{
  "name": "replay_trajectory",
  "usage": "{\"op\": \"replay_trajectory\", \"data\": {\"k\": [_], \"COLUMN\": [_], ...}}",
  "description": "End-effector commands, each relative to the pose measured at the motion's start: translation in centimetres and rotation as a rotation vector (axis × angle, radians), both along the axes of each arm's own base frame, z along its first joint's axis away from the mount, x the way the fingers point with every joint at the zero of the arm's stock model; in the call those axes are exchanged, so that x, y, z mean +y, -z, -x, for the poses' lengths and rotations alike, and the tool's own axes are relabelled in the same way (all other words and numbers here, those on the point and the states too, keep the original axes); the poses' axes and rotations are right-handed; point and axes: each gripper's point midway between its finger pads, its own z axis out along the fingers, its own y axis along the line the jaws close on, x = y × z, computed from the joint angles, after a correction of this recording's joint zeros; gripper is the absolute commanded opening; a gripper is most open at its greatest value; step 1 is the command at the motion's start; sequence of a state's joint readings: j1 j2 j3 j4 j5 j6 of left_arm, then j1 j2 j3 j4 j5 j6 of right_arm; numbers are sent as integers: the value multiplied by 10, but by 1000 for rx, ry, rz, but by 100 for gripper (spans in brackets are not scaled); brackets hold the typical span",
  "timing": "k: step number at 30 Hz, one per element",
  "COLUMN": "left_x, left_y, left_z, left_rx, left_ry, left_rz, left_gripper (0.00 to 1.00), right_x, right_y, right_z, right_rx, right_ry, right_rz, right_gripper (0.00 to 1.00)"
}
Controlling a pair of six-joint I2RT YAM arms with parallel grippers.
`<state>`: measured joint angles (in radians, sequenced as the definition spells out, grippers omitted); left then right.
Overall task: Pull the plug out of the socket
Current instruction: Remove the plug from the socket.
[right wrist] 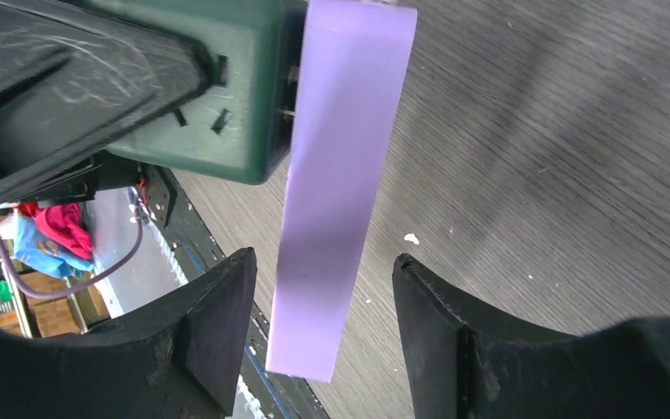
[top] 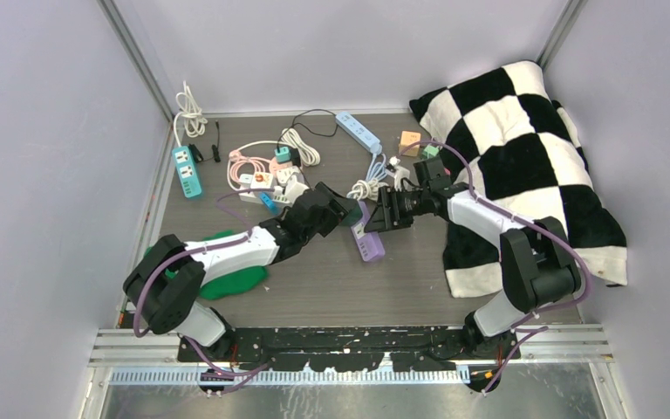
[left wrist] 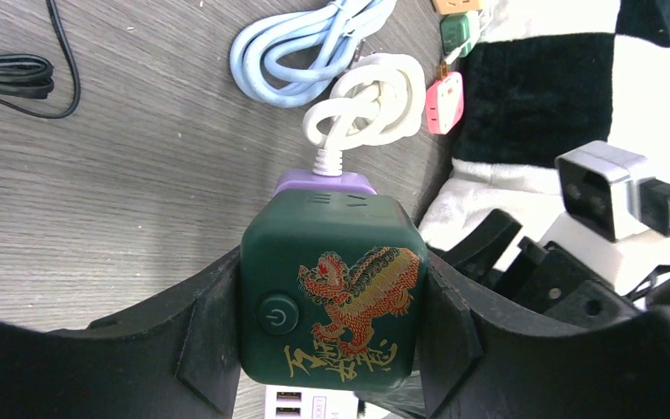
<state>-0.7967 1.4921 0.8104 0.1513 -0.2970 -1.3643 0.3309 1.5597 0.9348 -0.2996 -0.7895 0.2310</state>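
Note:
My left gripper (left wrist: 331, 327) is shut on the plug, a dark green cube (left wrist: 331, 297) with a red and gold dragon print and a power button. The cube sits against the socket, a lilac power strip (right wrist: 336, 175) with a knotted white cord (left wrist: 371, 100). In the right wrist view, metal prongs show in a thin gap between the green cube (right wrist: 218, 87) and the strip. My right gripper (right wrist: 323, 323) is open, with the strip's end hanging between its fingers (right wrist: 218, 323), free on both sides. From above, both grippers meet mid-table at the strip (top: 368, 243).
A black and white checkered cushion (top: 523, 157) fills the right side. Other power strips (top: 188, 170) and coiled cords (top: 301, 148) lie at the back left. A green object (top: 231, 279) lies under the left arm. A pink adapter (left wrist: 445, 103) rests by the cushion.

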Motion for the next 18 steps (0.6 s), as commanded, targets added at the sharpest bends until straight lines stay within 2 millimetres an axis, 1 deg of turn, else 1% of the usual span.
{"op": "replay_trajectory", "data": {"k": [1, 4, 7, 9, 10, 13, 18], "left_x": [-13, -14, -14, -13, -13, -9, -7], "left_y": [-66, -69, -73, -75, -76, -78, -76], "left_z": [-29, -30, -31, -32, -32, -32, -32], "left_rx": [-139, -146, -154, -159, -162, -164, -155], "left_ry": [-80, -82, -93, -101, -106, -128, -139], "left_rz": [187, 205, 229, 240, 247, 269, 259], "left_gripper": [0, 0, 0, 0, 0, 0, 0], "right_x": [0, 1, 9, 13, 15, 16, 17], "right_y": [8, 12, 12, 11, 10, 6, -3], "right_z": [-8, -8, -3, -1, 0, -1, -5], "right_rx": [-27, -15, -10, -11, -10, -16, -34], "right_ry": [18, 14, -9, -22, -26, -26, -21], "right_rz": [49, 57, 52, 46, 40, 32, 24], "right_gripper": [64, 64, 63, 59, 54, 32, 12]}}
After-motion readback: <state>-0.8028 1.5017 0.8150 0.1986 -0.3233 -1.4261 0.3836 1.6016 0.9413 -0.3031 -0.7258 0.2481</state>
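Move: The purple socket strip is right in front of the right gripper's open fingers, its middle about 2 cm left, 1 cm back and 2 cm below. The green plug on it is roughly 6 cm left of the gripper, 1 cm back and 1 cm higher; the white cord bundle is some 6 cm ahead, 3 cm left and 8 cm below. From the left gripper, already holding the plug, the strip's middle is about 5 cm right, 1 cm back and 3 cm below. Lower the right gripper about 2 cm with its fingers open, so the purple strip comes deeper between them, easing a little left at the end, then shut the fingers and pinch the strip beyond the plug. Keep the left gripper's hold on the green plug while raising it some 1 cm and edging it forward, with hardly any turn. ##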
